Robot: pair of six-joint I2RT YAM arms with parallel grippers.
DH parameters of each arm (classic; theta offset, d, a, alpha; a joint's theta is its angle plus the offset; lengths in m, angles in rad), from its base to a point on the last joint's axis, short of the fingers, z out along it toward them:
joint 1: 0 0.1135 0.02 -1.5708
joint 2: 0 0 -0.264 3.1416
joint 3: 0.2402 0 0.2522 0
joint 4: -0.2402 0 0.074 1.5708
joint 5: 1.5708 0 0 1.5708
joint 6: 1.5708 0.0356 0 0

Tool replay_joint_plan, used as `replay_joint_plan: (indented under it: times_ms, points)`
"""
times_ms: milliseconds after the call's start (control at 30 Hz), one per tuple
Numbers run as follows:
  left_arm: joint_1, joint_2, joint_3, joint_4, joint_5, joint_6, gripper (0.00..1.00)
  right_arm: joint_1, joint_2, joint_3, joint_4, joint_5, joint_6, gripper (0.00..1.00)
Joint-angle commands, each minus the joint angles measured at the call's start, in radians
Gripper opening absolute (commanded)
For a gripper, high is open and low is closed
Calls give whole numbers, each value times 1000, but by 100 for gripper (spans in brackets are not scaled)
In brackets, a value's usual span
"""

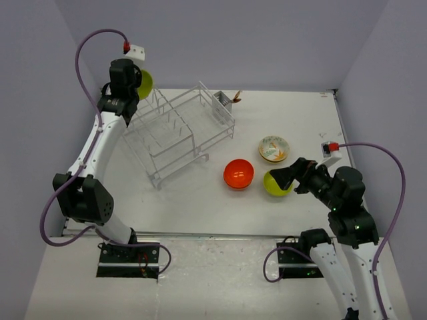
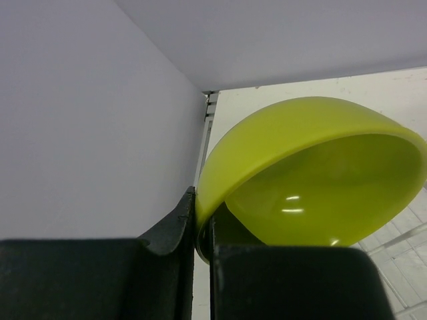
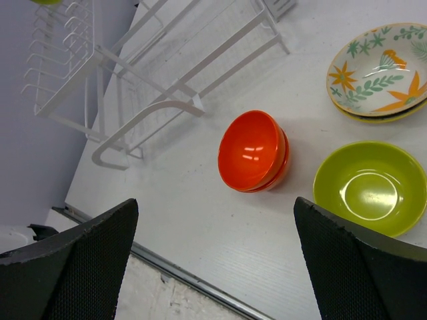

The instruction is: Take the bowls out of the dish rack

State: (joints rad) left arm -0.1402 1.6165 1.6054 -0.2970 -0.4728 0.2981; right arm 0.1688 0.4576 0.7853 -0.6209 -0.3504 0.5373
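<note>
My left gripper (image 1: 133,83) is at the far left end of the white wire dish rack (image 1: 180,130), lifted above it. It is shut on the rim of a lime-green bowl (image 1: 145,83), which tilts on edge between the jaws (image 2: 320,173). Five other bowls rest on the table right of the rack. Two orange bowls (image 1: 238,174) are stacked, beside a second lime-green bowl (image 1: 275,187) and two stacked cream patterned bowls (image 1: 273,148). My right gripper (image 1: 293,177) hovers open over the near side of that second green bowl (image 3: 370,187), nothing between its fingers.
A grey cutlery basket (image 1: 222,107) hangs on the rack's far right end, with a small orange object (image 1: 237,98) behind it. Grey walls close in on the left, back and right. A metal strip (image 3: 193,283) marks the table's near edge.
</note>
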Motion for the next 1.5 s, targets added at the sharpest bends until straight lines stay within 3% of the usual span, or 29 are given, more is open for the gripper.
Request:
replay_joint_plan:
  times_ms: [0, 233, 400, 500, 633, 667, 733, 833, 900, 1033, 1300, 1333, 1367, 1467]
  points:
    - [-21, -91, 36, 38, 43, -22, 0, -3, 4, 22, 33, -28, -14, 99]
    - [-39, -177, 192, -85, 218, -167, 0, -3, 44, 22, 87, -87, -26, 99]
    - [-174, -147, 296, -215, 367, -365, 0, 3, 101, 124, 151, -161, -45, 99]
    - [-388, -109, 271, -249, 330, -453, 0, 46, 167, 230, 87, -61, -83, 99]
    - [-654, -61, 157, -209, 273, -602, 0, 168, 246, 428, -57, 229, -143, 99]
    - [-692, -50, 115, -186, 264, -650, 0, 214, 286, 451, -118, 342, -164, 99]
    - [-796, -8, 84, -148, 208, -672, 0, 242, 329, 495, -219, 414, -181, 99]
    - [-864, 75, 100, -146, 189, -695, 0, 291, 357, 467, -235, 502, -175, 97]
    - [-886, 121, 117, -146, 195, -703, 0, 316, 362, 434, -232, 550, -166, 91]
    - [-918, 151, 120, -142, 207, -717, 0, 333, 404, 413, -272, 651, -165, 67]
    - [-921, 106, 59, -96, 256, -749, 0, 334, 456, 327, -254, 675, -171, 49]
    - [-923, 103, 57, -96, 264, -754, 0, 334, 463, 324, -257, 685, -168, 32]
    - [-921, 95, 54, -94, 272, -755, 0, 334, 467, 321, -257, 695, -159, 0]
    - [-921, 77, 38, -94, 263, -755, 0, 334, 454, 296, -224, 691, -145, 0]
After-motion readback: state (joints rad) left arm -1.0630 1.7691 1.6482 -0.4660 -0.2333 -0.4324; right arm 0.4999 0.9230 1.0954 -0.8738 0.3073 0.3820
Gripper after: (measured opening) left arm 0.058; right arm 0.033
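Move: The left gripper already holds the green bowl by its rim; take it to the right gripper, roughly 29 cm back, 52 cm right and 6 cm lower. The held bowl lies about 31 cm ahead, 47 cm left and 5 cm above the right gripper. On the table, some 25 cm below the right gripper, the other green bowl sits 10 cm ahead and 6 cm right, the orange bowls 13 cm ahead and 9 cm left. Keep the left fingers shut on the green bowl's rim, lift it clear of the rack, then swing it about 46 cm right and 22 cm back, sinking late, turning clockwise and tipping the fingers down. Raise the right gripper some 12 cm, bring it back down and 5 cm forward, rolling its left side down, and pinch the bowl's opposite rim. ##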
